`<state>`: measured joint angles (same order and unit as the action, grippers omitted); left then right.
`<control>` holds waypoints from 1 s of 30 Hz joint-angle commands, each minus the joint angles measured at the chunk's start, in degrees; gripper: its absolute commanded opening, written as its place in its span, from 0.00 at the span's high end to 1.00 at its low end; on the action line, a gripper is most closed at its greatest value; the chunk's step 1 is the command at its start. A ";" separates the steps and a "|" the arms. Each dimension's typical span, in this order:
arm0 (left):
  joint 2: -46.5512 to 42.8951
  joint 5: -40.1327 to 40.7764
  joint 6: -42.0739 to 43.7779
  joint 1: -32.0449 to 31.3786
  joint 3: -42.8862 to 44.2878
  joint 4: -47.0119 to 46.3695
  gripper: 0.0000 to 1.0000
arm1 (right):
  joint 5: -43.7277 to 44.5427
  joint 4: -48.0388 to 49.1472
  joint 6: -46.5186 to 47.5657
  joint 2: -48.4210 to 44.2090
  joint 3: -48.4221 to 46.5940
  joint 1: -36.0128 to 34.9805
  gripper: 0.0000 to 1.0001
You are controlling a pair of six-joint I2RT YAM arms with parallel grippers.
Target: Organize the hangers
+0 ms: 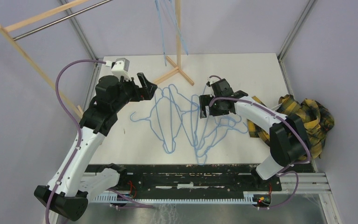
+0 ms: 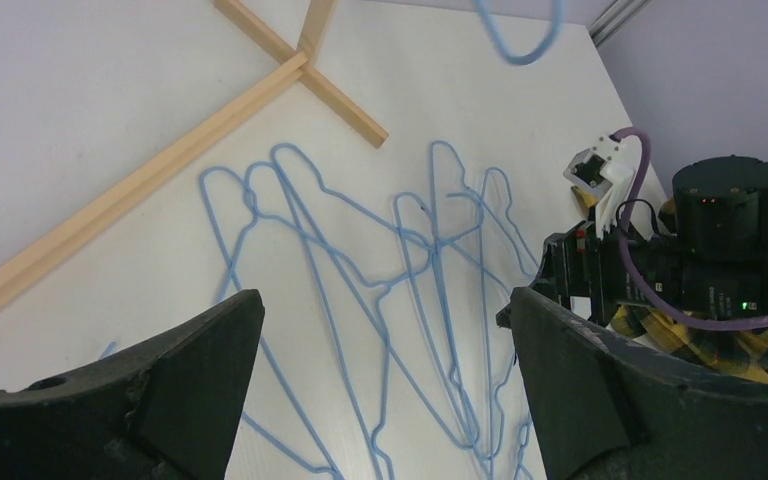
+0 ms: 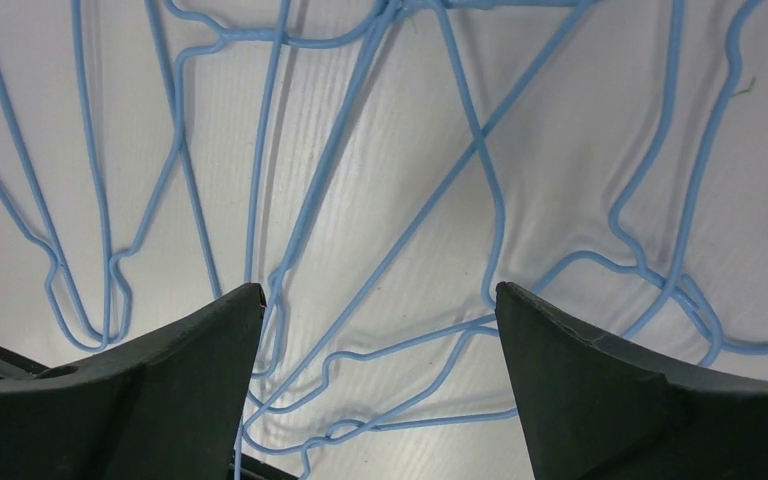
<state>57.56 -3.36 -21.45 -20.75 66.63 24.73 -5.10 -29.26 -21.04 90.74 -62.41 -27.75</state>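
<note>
Several light-blue wire hangers (image 1: 182,122) lie tangled flat in the middle of the white table; they also show in the left wrist view (image 2: 380,300) and the right wrist view (image 3: 380,200). More blue hangers (image 1: 164,23) hang from the rack at the top centre. My left gripper (image 1: 150,85) is open and empty, above the pile's far left edge. My right gripper (image 1: 203,105) is open and empty, low over the right part of the pile, with hanger wires between its fingers' span below.
A wooden rack stands at the back: its upright and cross foot (image 1: 177,70) next to the pile, its metal rod (image 1: 60,21) at upper left. A yellow-and-black plaid cloth (image 1: 303,116) lies at the table's right edge.
</note>
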 commanded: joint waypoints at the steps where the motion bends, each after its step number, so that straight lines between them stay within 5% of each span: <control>1: -3.51 -0.19 0.03 -0.05 -3.90 -0.45 0.01 | 1.88 -0.27 -0.41 2.22 -4.00 -1.94 0.07; 13: -8.42 -1.19 -3.37 -0.07 -17.59 -2.14 0.01 | 9.61 0.94 -2.04 1.49 0.21 0.03 0.20; 24: -7.01 -2.95 -4.22 -0.08 -23.31 -6.38 0.01 | -1.54 7.75 -4.50 6.16 1.20 7.19 0.55; 30: -6.14 -3.82 -5.43 -0.05 -27.21 -9.32 0.01 | -4.73 10.16 -6.09 8.12 -1.13 7.18 0.56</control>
<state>50.81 -5.26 -23.31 -20.75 41.50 20.23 -6.15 -23.33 -25.54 97.80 -60.18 -20.25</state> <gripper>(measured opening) 0.991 0.441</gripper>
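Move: Beneath the wide-open left hand, about 32 cm down, lies the leftmost hanger, its middle 3 cm back and 3 cm to the right; the second hanger is some 7 cm right of it, and the rack foot stands 25 cm ahead and 12 cm right of the hand. For the right hand, the right hanger's far shoulder is about 2 cm ahead, 4 cm right and 7 cm below, with the middle hangers 2 cm back and 6 cm left. Sinking about 15 cm away from the rack, the left hand also draws back some 4 cm and tips down towards the leftmost hanger, fingers kept wide open. The right hand edges left, then swings right, down and slightly forward, turning clockwise, to bring its fingertips astride the right hanger's shoulder; they close from nearly full to just under half open, without pinching it. ##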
